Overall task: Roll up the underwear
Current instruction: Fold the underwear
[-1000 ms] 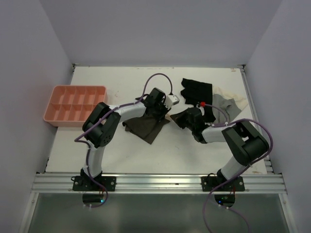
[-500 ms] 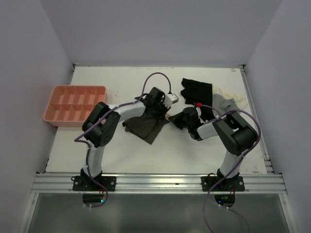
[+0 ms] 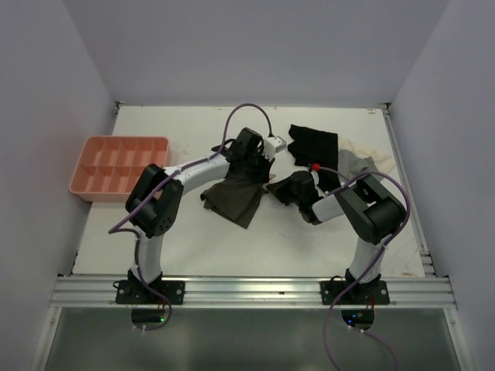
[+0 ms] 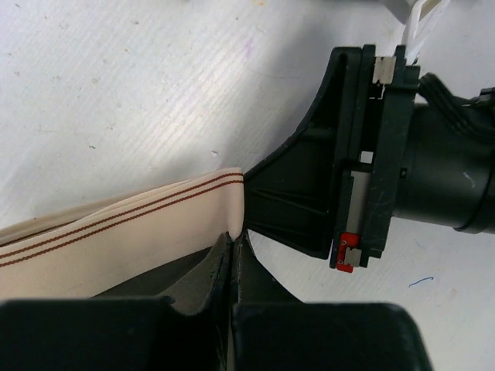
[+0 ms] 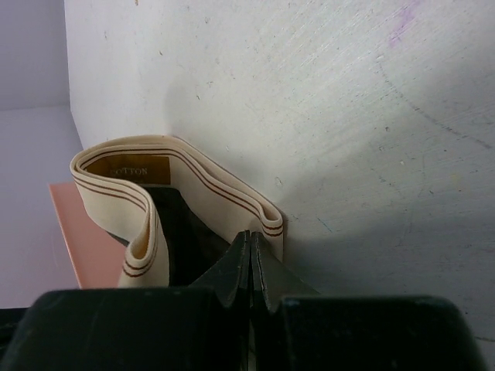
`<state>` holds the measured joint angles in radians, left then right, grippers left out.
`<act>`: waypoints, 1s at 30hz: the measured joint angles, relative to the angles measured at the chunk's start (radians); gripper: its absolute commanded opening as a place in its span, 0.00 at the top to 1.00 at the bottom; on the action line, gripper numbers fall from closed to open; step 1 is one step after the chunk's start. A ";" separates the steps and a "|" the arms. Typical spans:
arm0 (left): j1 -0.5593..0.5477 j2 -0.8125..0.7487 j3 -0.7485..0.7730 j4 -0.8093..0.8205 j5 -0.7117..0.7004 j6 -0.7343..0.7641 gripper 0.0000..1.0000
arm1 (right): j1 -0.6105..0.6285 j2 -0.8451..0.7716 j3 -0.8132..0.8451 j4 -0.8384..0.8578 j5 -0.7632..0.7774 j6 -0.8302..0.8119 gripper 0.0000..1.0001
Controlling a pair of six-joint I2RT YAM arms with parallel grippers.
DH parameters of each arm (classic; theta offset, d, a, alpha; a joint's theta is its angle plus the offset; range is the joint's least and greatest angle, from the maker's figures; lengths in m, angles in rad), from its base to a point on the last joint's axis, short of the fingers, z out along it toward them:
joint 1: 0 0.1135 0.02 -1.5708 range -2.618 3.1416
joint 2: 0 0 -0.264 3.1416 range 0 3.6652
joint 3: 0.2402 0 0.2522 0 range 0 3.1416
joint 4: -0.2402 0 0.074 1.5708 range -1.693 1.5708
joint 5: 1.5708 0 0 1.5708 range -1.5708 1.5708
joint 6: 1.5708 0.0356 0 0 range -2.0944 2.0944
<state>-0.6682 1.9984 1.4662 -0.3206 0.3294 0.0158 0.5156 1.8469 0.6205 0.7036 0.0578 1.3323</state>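
Note:
The underwear is a dark brown cloth with a pale beige waistband, lying at mid table. My left gripper is shut on the waistband's edge; the left wrist view shows the striped band pinched between the fingertips. My right gripper sits right beside it and is shut on a folded loop of the same waistband. The right gripper's body also shows in the left wrist view, almost touching the left fingers.
A pink divided tray stands at the left edge of the table. A black garment and a grey-and-cream garment lie at the back right, just behind my right arm.
My left gripper has moved a little toward the back, drawing the waistband and cloth with it. The right arm's elbow has swung left while its gripper stays at the band.

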 measured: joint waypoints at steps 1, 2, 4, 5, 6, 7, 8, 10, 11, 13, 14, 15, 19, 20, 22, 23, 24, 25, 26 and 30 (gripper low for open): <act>0.000 0.000 0.009 -0.001 0.005 -0.007 1.00 | 0.000 0.000 0.000 0.000 0.000 0.000 1.00; 0.000 0.001 0.015 -0.003 0.008 -0.013 1.00 | 0.000 0.000 0.000 0.000 0.000 0.000 1.00; 0.000 0.005 0.027 -0.003 0.018 -0.025 1.00 | 0.000 0.000 -0.001 0.001 0.000 0.000 1.00; 0.000 0.012 0.034 -0.002 0.026 -0.032 1.00 | 0.000 0.000 -0.001 0.002 0.000 0.000 1.00; 0.000 0.021 0.039 0.002 0.033 -0.035 1.00 | 0.000 0.000 -0.002 0.002 0.000 0.000 1.00; 0.000 0.032 0.042 0.003 0.039 -0.041 1.00 | 0.000 0.000 -0.003 0.004 0.001 0.000 1.00; 0.000 0.046 0.044 0.006 0.044 -0.047 1.00 | 0.000 0.000 -0.004 0.005 0.001 0.000 1.00; 0.000 0.072 0.045 0.007 0.050 -0.054 1.00 | 0.000 0.000 -0.005 0.006 0.001 -0.001 1.00; 0.000 0.087 0.045 0.008 0.052 -0.058 1.00 | 0.000 0.000 -0.005 0.008 0.001 -0.001 1.00; 0.003 0.113 0.050 0.021 0.053 -0.060 1.00 | 0.000 -0.002 -0.010 0.009 0.002 -0.003 1.00; 0.010 0.119 0.053 0.025 0.057 -0.063 1.00 | 0.000 -0.005 -0.011 0.009 0.001 -0.005 1.00; 0.015 0.125 0.053 0.027 0.061 -0.067 1.00 | 0.000 -0.007 -0.012 0.007 0.002 -0.006 1.00; 0.041 0.158 0.053 0.034 0.090 -0.084 1.00 | -0.001 -0.045 -0.027 -0.032 0.005 -0.020 0.86; 0.046 0.165 0.053 0.041 0.109 -0.087 1.00 | -0.001 -0.063 -0.029 -0.047 0.008 -0.027 0.80; 0.053 0.165 0.051 0.044 0.125 -0.090 1.00 | -0.001 -0.103 -0.034 -0.077 0.014 -0.042 0.74; 0.054 0.165 0.045 0.052 0.132 -0.092 1.00 | -0.001 -0.127 -0.035 -0.095 0.021 -0.050 0.69; 0.056 0.165 0.041 0.059 0.139 -0.094 1.00 | -0.001 -0.153 -0.037 -0.109 0.030 -0.056 0.69; 0.058 0.165 0.039 0.064 0.145 -0.095 1.00 | -0.001 -0.180 -0.038 -0.122 0.035 -0.061 0.69; 0.060 0.165 0.034 0.070 0.151 -0.098 1.00 | -0.001 -0.204 -0.038 -0.131 0.040 -0.066 0.69; 0.064 0.165 0.026 0.085 0.166 -0.102 1.00 | -0.002 -0.262 -0.028 -0.184 0.064 -0.084 0.72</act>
<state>-0.6041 2.1635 1.4918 -0.2352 0.4953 -0.0864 0.5137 1.5845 0.5922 0.5194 0.1223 1.2480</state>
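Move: The left hand, already pinching one end of the waistband, is held up over the other end, which lies about 5 cm below it, roughly 1 cm ahead and 1 cm to its right. That lower end is still in the right hand's fingers, right at its hand point; from the right hand, the underwear body spreads about 9 cm to the left and 4 cm nearer the base, and the black cloth lies some 14 cm to the right and 10 cm farther out. Keeping its pinch on the waistband end, the left hand swings about 1 cm to the right, then comes down some 5 cm with a slight forward drift and a tilt of about 10 degrees, bringing its end down onto the one under the right fingers. The right hand first holds that lower end still, then eases back and to the right, opens partway to let go and lifts off about 5 cm, drifting right. ##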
